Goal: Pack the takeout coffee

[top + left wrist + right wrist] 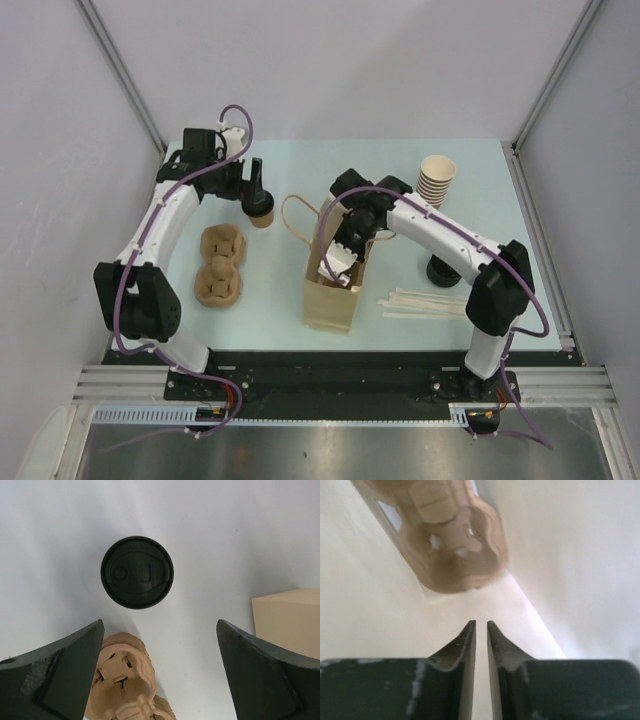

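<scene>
The takeout coffee (261,211), a small tan cup with a black lid (137,572), stands upright on the table at the back left. My left gripper (258,190) hangs over it, wide open and empty. In the left wrist view the lid lies ahead of the left gripper (160,625). My right gripper (340,262) reaches down into the tan paper bag (330,300). In the right wrist view the right gripper (481,622) has its jaws a narrow gap apart with nothing between them. A brown pulp cup carrier (450,545) lies inside the bag beyond the fingertips.
One more pulp carrier lies left of the bag, also under the left fingers (122,680). A stack of lidless cups (436,180) stands at the back right. Black lids (443,270) and pale sticks (425,302) lie right of the bag. The bag's corner (287,620) shows at right.
</scene>
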Motion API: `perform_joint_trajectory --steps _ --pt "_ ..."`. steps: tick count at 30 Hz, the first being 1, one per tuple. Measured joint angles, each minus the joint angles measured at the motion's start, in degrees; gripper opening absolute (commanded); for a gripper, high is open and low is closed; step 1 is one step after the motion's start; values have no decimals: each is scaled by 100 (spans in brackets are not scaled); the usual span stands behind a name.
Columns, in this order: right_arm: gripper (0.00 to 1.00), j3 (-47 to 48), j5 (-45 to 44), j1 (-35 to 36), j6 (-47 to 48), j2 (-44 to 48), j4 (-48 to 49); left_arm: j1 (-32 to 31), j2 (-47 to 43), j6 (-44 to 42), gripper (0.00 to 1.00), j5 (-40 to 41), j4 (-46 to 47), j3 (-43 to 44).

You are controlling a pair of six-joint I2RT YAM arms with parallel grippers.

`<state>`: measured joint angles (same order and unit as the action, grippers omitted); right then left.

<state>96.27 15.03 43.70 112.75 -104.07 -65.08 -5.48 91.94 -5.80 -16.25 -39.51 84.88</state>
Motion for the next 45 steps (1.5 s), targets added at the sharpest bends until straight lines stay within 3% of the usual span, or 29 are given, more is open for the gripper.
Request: perform_joint_trajectory --steps 8,20,29,33,45 --pt "34 68 22 0 -186 216 50 0 236 42 99 -13 57 293" --pt "79 656 249 -155 -1314 662 717 0 658 28 99 120 -103 857" --pt "94 529 422 -260 -2234 1309 1596 0 1318 24 100 223 -205 1250" --pt "100 256 522 -286 -2660 1552 2026 0 1561 22 99 304 -289 1403" --pt "100 70 627 -330 -3775 1939 2837 7 2009 -28 100 227 -520 1650"
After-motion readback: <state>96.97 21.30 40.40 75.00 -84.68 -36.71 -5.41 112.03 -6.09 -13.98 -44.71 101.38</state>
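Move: The lidded cup lies about 10 cm ahead of the left hand, 4 cm to its right and 15 cm below; the loose carrier is some 5 cm back and 8 cm left of that hand, 18 cm down. The right hand is inside the bag, with the bagged carrier roughly 5 cm left, 2 cm back and 11 cm below; the cup stands about 20 cm ahead of it, 26 cm left and 11 cm lower. Right hand opens, tilts and rises 21 cm from the bag; open left advances, then sinks towards the cup. ##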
